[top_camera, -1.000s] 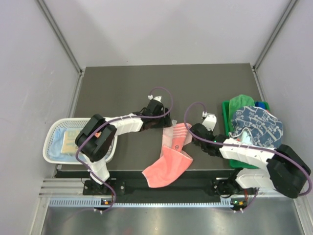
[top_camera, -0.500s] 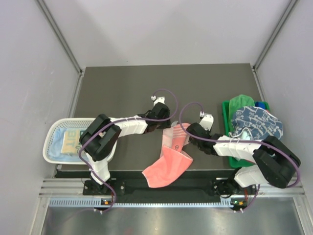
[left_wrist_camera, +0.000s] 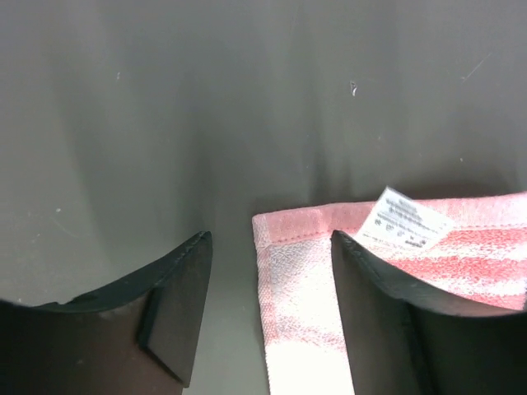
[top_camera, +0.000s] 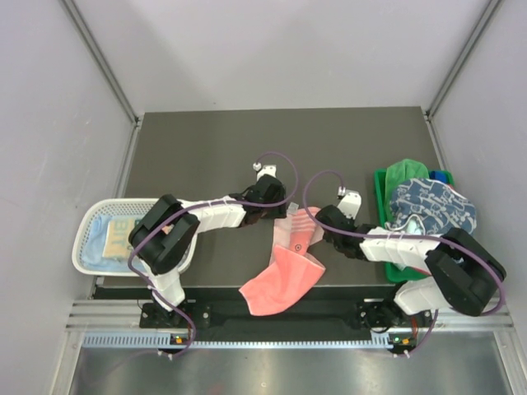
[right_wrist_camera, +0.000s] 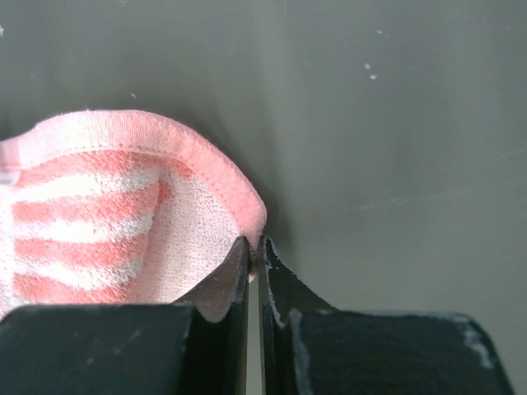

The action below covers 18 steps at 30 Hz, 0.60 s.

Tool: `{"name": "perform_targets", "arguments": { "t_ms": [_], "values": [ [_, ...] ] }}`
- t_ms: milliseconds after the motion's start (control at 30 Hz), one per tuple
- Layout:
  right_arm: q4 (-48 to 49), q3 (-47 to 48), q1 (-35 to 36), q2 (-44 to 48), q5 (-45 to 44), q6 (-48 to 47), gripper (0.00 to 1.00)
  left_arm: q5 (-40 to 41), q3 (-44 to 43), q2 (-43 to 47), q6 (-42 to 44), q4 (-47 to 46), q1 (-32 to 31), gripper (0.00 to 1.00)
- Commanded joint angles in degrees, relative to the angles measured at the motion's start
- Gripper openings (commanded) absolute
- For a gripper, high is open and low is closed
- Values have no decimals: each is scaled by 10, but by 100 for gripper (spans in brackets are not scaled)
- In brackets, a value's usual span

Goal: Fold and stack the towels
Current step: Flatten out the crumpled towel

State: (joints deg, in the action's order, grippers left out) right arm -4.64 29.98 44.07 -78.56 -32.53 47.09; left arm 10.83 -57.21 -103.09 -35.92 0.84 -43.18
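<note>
A coral pink towel (top_camera: pixel 290 263) with white stripes lies crumpled on the dark table, hanging toward the near edge. My left gripper (top_camera: pixel 275 209) is open, its jaws astride the towel's far left corner (left_wrist_camera: pixel 284 271), near a white label (left_wrist_camera: pixel 408 220). My right gripper (top_camera: pixel 320 220) is shut on the towel's far right edge (right_wrist_camera: pixel 222 177), pinching the hem between its fingertips (right_wrist_camera: pixel 239 263). More towels sit heaped at the right: a navy one with white pattern (top_camera: pixel 432 210), a green one (top_camera: pixel 405 171), a blue one (top_camera: pixel 442 176) and a pale mint one (top_camera: pixel 409 234).
A green plastic bin (top_camera: pixel 384 197) at the table's right edge holds the heap. A white mesh basket (top_camera: pixel 86 234) at the left edge holds folded pale cloths. Grey walls enclose the table on three sides.
My left gripper has stayed at the towel's far left corner. My right arm has shifted slightly, still at the towel's far right edge.
</note>
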Motion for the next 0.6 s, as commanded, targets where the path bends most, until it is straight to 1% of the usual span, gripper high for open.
{"name": "perform_targets", "arguments": {
  "t_ms": [0,100,367,500,567],
  "values": [
    [-34,1,-11,37,-20,-5,0,-22,22,-6,14,82,-1,63],
    [-52,3,-13,53,-28,-11,0,-18,12,-24,14,96,-6,57],
    [-62,10,-13,73,-31,-20,0,10,-3,-69,9,108,-29,52],
    [-63,12,-14,76,-31,-22,0,20,-8,-81,9,113,-37,48],
    [-63,14,-14,80,-31,-24,0,28,-8,-85,7,118,-38,43]
  ]
}}
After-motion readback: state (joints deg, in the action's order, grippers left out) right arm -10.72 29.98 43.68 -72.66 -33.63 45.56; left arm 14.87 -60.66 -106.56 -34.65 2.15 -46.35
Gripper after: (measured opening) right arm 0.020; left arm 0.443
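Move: The towel's far left corner, which my left hand is after, lies right at its open fingers, about 1 cm ahead, level sideways and some 2 cm below. The white tag on the far edge is about 4 cm to the right and 1 cm ahead. My right hand already pinches the far right corner, roughly 10 cm right of my left hand and 4 cm nearer me. From my right hand, the left corner is some 10 cm left and 5 cm ahead. I keep my right fingers shut on the towel's right corner and raise it about 1.5 cm while drawing it as much to the right and slightly back, then nearly hold it there. My left hand first hovers, then slips about 1.5 cm right and a little down over the far left corner, its fingers closing by about a third so they narrow in on it without shutting. ##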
